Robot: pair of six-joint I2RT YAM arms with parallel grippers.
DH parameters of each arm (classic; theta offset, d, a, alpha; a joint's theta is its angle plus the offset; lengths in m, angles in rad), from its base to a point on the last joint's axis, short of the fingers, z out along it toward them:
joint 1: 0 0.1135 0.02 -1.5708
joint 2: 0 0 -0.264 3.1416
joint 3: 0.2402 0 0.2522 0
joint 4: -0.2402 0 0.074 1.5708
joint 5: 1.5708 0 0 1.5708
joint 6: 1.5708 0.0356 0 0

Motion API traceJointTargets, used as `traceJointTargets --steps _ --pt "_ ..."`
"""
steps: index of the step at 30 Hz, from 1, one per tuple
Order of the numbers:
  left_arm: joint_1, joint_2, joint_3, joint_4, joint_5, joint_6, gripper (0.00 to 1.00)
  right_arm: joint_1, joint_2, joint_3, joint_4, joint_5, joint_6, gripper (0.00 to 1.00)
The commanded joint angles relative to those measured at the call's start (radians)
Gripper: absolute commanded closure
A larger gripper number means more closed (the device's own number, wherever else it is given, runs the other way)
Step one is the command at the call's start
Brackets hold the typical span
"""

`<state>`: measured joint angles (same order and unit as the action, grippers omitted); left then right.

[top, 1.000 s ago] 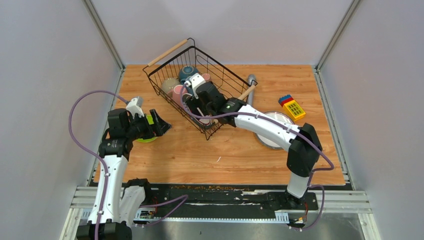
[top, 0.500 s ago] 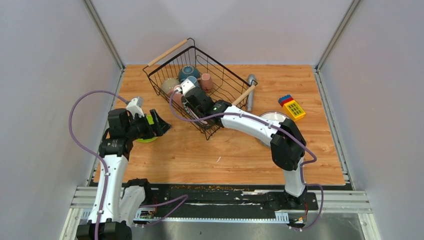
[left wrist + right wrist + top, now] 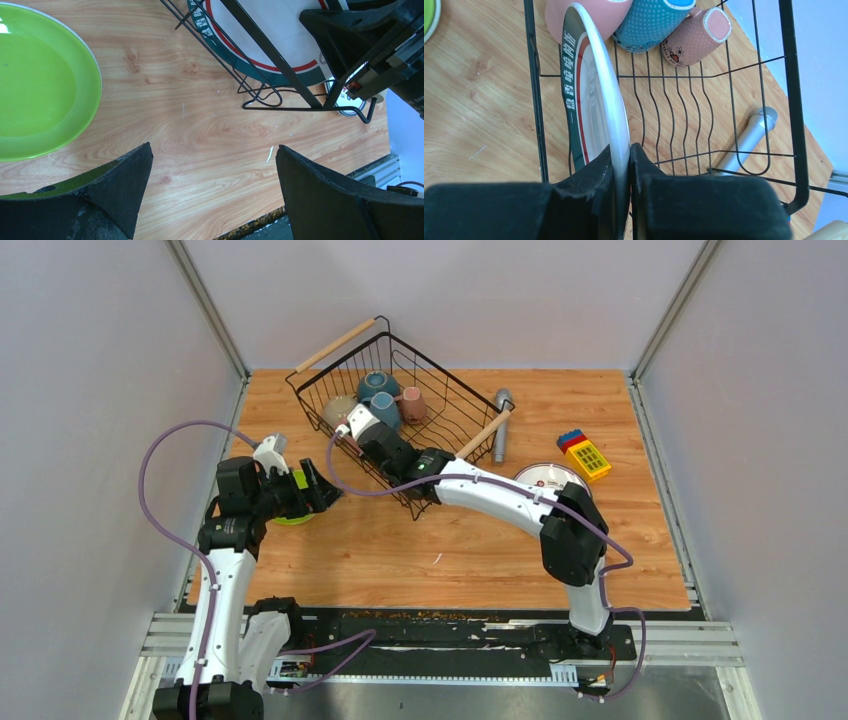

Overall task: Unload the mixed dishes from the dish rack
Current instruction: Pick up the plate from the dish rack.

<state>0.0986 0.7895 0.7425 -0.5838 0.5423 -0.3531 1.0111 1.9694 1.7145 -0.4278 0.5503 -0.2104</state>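
Observation:
The dish rack (image 3: 334, 345) stands at the back centre of the table. My right gripper (image 3: 621, 156) reaches down inside it, at the near-left wall, shut on the rim of a white plate (image 3: 596, 95) with a teal and red rim that stands on edge. The same plate (image 3: 272, 35) shows behind the wires in the left wrist view. Farther back in the rack lie a blue dotted mug (image 3: 649, 22), a pink mug (image 3: 696, 37), a teal bowl (image 3: 378, 385) and a beige bowl (image 3: 337, 410). My left gripper (image 3: 212, 147) hangs open and empty beside the lime-green plate (image 3: 40, 90).
A grey cylinder (image 3: 502, 420) lies just right of the rack. A yellow, red and blue toy block (image 3: 585, 455) sits at the right. Another white patterned plate (image 3: 548, 478) lies on the table, partly behind the right arm.
The right gripper moved left inside the rack and closed on the standing plate's rim. The left arm has not moved.

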Motion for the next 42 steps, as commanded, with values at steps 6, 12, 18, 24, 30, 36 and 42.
traceJointTargets --steps 6,12,18,24,30,36,42 --pt "0.004 0.001 -0.002 0.031 0.013 0.000 0.00 0.032 -0.160 0.086 0.085 0.079 -0.077 1.00" --pt "0.005 0.003 -0.003 0.030 0.009 0.000 0.00 0.034 -0.229 0.076 0.096 0.101 -0.085 1.00" --pt "0.005 0.006 -0.002 0.029 0.008 0.000 0.00 0.032 -0.307 0.039 0.137 0.151 -0.090 1.00" --pt "0.004 0.009 -0.002 0.029 0.008 0.001 0.00 0.015 -0.400 -0.003 0.166 0.177 -0.072 1.00" --pt "0.004 0.015 -0.001 0.029 0.008 0.000 0.00 -0.037 -0.517 -0.066 0.175 0.182 -0.004 1.00" --pt "0.005 0.023 -0.002 0.027 0.010 0.000 0.00 -0.128 -0.659 -0.168 0.175 0.157 0.100 1.00" --pt "0.004 0.029 -0.002 0.028 0.007 0.000 0.00 -0.240 -0.798 -0.270 0.160 0.132 0.170 1.00"
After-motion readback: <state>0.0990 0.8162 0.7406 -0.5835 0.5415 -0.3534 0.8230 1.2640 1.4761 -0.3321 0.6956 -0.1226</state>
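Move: The plate, its rim already pinched by the right hand, still stands down in the rack, its middle about 5 cm ahead, 5 cm left and 5 cm below. The pink mug is roughly 6 cm ahead and 10 cm left, the blue mug 10 cm ahead and 6 cm left, both some 10 cm lower. The flowered plate lies on the table about 8 cm back, 28 cm right and 17 cm down. From the left hand, the rack plate is about 15 cm ahead, 16 cm right and 5 cm lower. The plate comes up out of the rack in the right hand's unchanged rim pinch, nearly straight up at first, then swings right over the rack's right-hand wooden handle: about 22 cm up and 20 cm right in all. The fingertips tip upward by some 20 degrees while the wrist rolls left side up and turns clockwise, and the hand is still travelling right as the climb slows. ##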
